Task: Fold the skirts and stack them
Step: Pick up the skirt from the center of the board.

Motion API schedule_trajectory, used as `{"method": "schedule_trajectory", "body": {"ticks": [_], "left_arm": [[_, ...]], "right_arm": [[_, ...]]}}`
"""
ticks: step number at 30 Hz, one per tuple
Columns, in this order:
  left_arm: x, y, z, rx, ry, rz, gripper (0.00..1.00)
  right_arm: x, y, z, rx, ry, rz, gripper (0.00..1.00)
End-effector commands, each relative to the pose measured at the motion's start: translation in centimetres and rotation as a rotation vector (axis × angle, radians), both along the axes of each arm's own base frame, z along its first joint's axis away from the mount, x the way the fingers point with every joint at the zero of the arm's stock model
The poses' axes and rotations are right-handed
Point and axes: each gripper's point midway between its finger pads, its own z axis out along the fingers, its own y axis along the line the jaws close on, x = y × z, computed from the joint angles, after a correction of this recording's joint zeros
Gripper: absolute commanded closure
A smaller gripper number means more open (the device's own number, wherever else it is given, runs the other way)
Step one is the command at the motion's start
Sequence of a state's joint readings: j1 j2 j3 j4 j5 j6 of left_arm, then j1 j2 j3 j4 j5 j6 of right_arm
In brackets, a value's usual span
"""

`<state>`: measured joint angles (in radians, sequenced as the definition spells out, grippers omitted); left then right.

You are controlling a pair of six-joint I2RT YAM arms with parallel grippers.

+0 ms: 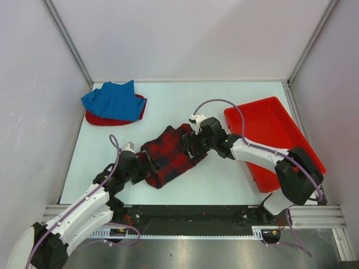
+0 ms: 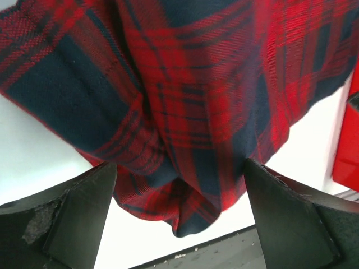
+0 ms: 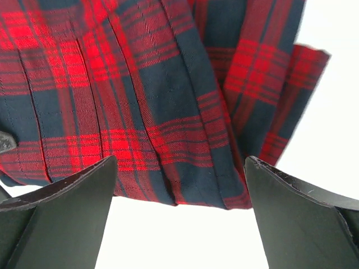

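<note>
A red-and-navy plaid skirt (image 1: pixel 170 154) lies spread on the white table between my two arms. My left gripper (image 1: pixel 147 166) hovers at its near-left edge, jaws open, with a drooping corner of the plaid skirt (image 2: pixel 185 112) between the fingers but not pinched. At the far-right edge my right gripper (image 1: pixel 189 144) is open too, and the hem of the plaid skirt (image 3: pixel 140 112) lies just ahead of its fingertips. At the back left the bright blue skirt (image 1: pixel 112 101) lies folded on top of the red skirt (image 1: pixel 106 119).
A rigid red plastic tray (image 1: pixel 275 140) sits at the right side of the table, under my right arm. Its edge (image 2: pixel 345 151) shows at the right of the left wrist view. The table's black front rail (image 1: pixel 190 216) runs below the skirt.
</note>
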<state>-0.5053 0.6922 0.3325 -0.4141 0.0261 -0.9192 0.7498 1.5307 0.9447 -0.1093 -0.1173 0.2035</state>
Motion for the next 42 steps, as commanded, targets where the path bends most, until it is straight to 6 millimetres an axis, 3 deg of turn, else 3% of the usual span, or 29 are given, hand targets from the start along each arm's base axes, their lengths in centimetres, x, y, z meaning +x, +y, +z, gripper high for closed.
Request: {"method": "schedule_trajectory", "body": {"ticks": [1, 5, 7, 11, 14, 16, 19, 23, 25, 30, 37, 40, 41, 42], "left_arm": [[1.6, -0.6, 0.5, -0.077, -0.022, 0.077, 0.0], [1.3, 0.3, -0.6, -0.025, 0.033, 0.097, 0.0], [1.4, 0.2, -0.4, -0.025, 0.026, 0.087, 0.0], [1.7, 0.1, 0.5, -0.024, -0.004, 0.077, 0.0], [1.9, 1.0, 1.2, 0.02, -0.015, 0.098, 0.0], [1.1, 2.3, 1.0, 0.08, 0.034, 0.138, 0.0], [0.0, 3.7, 0.2, 0.155, 0.114, 0.172, 0.0], [-0.8, 3.4, -1.7, 0.145, 0.174, 0.168, 0.0], [-1.2, 2.9, -2.9, 0.117, 0.197, 0.157, 0.0], [0.9, 1.0, -3.3, 0.019, 0.133, 0.14, 0.0], [2.5, 1.4, -4.8, 0.068, 0.156, 0.156, 0.0], [3.2, 1.2, -5.4, 0.1, 0.174, 0.13, 0.19], [3.5, 1.0, -5.4, 0.107, 0.178, 0.121, 0.31], [3.4, 1.0, -6.1, 0.122, 0.204, 0.11, 0.36]], "right_arm": [[1.1, 1.8, 0.7, 0.04, -0.034, 0.044, 0.0], [3.6, 0.5, -1.7, -0.014, -0.045, -0.054, 0.0], [5.6, 0.3, -1.5, -0.012, -0.099, -0.106, 0.0], [7.8, -1.2, -4.0, -0.099, -0.107, -0.207, 0.0], [7.4, -1.4, -5.7, -0.131, -0.055, -0.223, 0.0], [6.1, -0.5, -6.8, -0.142, -0.02, -0.201, 0.0], [4.7, 0.9, -6.9, -0.178, -0.056, -0.154, 0.0], [2.7, 2.8, -7.1, -0.195, -0.077, -0.099, 0.0], [2.8, 2.6, -7.0, -0.18, -0.059, -0.124, 0.0], [2.5, 1.2, -7.4, -0.227, -0.035, -0.14, 0.01], [2.8, -0.6, -8.3, -0.243, 0.008, -0.199, 0.0], [2.6, -0.6, -8.3, -0.236, 0.016, -0.196, 0.0], [2.5, -0.6, -8.4, -0.234, 0.022, -0.19, 0.0], [2.6, -0.5, -8.3, -0.226, 0.02, -0.19, 0.0]]}}
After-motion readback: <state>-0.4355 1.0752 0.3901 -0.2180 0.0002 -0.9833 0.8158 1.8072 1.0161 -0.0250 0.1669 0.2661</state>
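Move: Over the left end of the checked skirt, the left hand has the skirt's middle about 8 cm to its right, 3 cm ahead and 4 cm below. From the right hand, above the other end, that middle is some 7 cm left, 4 cm back and 8 cm below. The blue skirt on the pile lies about 25 cm ahead and 18 cm left of the left hand; the red tray is centred roughly 33 cm right of the right hand, nearly level with it. Sinking about 7 cm onto the skirt's right end, the right hand reaches forward 5 cm, eases back 2 cm and shifts slightly left, then waits low, wide open, fingers astride the folds, turned some 10 degrees clockwise. The left hand dips, swings briefly left, drops about 3 cm and slides 4 cm forward into the left end, starting to close around the bunched cloth. ##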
